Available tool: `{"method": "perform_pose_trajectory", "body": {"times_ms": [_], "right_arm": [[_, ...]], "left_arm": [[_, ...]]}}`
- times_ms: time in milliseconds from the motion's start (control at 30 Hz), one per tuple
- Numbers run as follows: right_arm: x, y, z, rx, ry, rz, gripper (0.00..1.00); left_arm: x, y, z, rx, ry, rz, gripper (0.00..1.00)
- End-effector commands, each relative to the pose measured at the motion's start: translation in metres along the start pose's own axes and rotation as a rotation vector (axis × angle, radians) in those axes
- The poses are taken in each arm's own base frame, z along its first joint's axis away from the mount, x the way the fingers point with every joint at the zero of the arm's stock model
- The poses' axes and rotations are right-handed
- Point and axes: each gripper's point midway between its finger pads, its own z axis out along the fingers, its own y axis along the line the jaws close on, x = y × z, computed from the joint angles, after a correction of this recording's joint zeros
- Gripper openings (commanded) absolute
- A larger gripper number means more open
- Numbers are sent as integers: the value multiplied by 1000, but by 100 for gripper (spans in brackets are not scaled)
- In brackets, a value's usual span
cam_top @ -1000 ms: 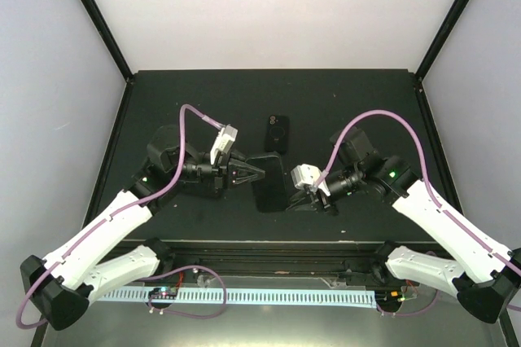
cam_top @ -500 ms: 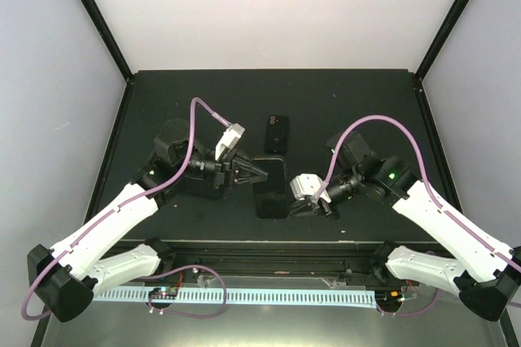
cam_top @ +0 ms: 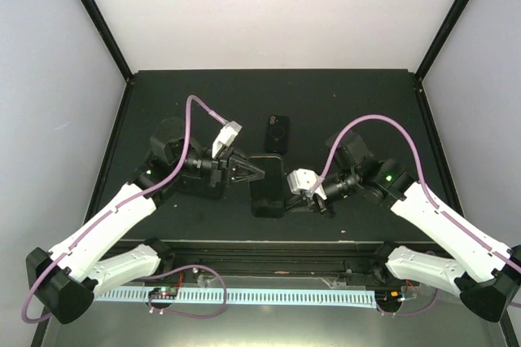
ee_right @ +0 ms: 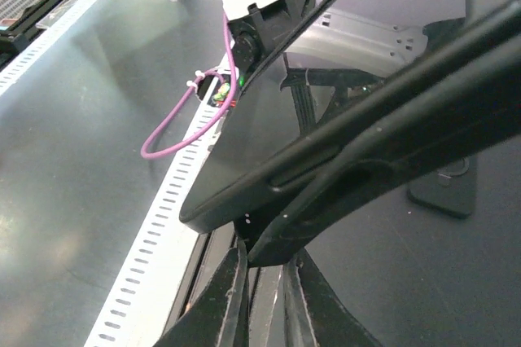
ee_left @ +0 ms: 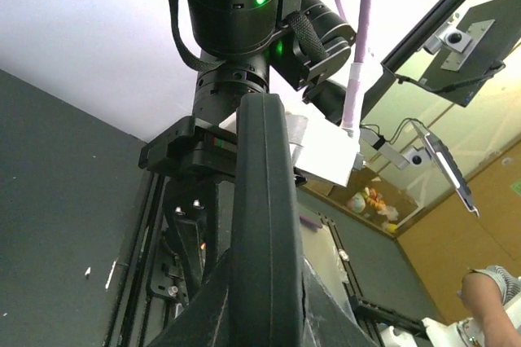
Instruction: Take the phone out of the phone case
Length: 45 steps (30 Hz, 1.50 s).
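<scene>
A black phone (cam_top: 267,184) in its black phone case hangs just above the table between both arms. My left gripper (cam_top: 259,173) is shut on its left edge; in the left wrist view that matte edge (ee_left: 260,184) rises straight up out of the left gripper (ee_left: 264,282). My right gripper (cam_top: 288,197) is shut on the near right corner. In the right wrist view the glossy phone (ee_right: 260,143) stands slightly apart from the phone case (ee_right: 407,119) at that corner. There the right gripper (ee_right: 269,253) pinches the case's rim.
A small black device (cam_top: 277,132) lies flat on the dark table (cam_top: 358,94) just beyond the phone, and shows in the right wrist view as a dark slab (ee_right: 444,196). White walls stand behind and at both sides. A perforated white rail (cam_top: 269,296) runs along the near edge.
My right gripper has moved left with the phone's near right corner and closed a little tighter. The phone has swung straighter. The left gripper has kept its hold and barely shifted.
</scene>
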Motion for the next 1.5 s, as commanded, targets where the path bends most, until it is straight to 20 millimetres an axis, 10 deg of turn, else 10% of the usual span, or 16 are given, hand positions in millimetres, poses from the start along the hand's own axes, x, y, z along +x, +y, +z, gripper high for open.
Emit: {"method": "perform_pose_trajectory", "body": {"times_ms": [0,267,700,1467], "right_arm": [[-11,-53,-2,221,-51,-23,4],[-13,-92,-16,348,-117,155,23],[-47,-81,-32,288,-161,247,53],[-84,-108,-44,315,-261,291,67]], "left_arm": [[-11,-43,-3,97,12,74,2],[-6,-36,-4,74,-11,82,2],[10,12,-4,-56,-101,88,2],[49,40,21,-11,-117,-17,2]]}}
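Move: The held phone in its case has its middle about 5 cm left of the right hand, 2 cm ahead and 4 cm higher; from the left hand, which already grips its left edge, the middle is some 3 cm right, 2 cm back and 3 cm lower. On the table, the ringed phone lies about 30 cm ahead of the right hand, level sideways and 24 cm down. The dark phone lies 9 cm ahead of the left hand, 19 cm left and 32 cm down. The right hand opens its nearly shut fingers to well past half, letting go of the held phone's near right corner, and travels about 8 cm forward alongside its right edge, while the wrist turns clockwise some 30 degrees and tips down, so the fingers that pointed left swing towards forward-left. Meanwhile the left hand keeps its pinch on the left edge and carries the phone about 3 cm forward and 3 cm down, turning it counter-clockwise by roughly 15 degrees with its left side dipping a little. ##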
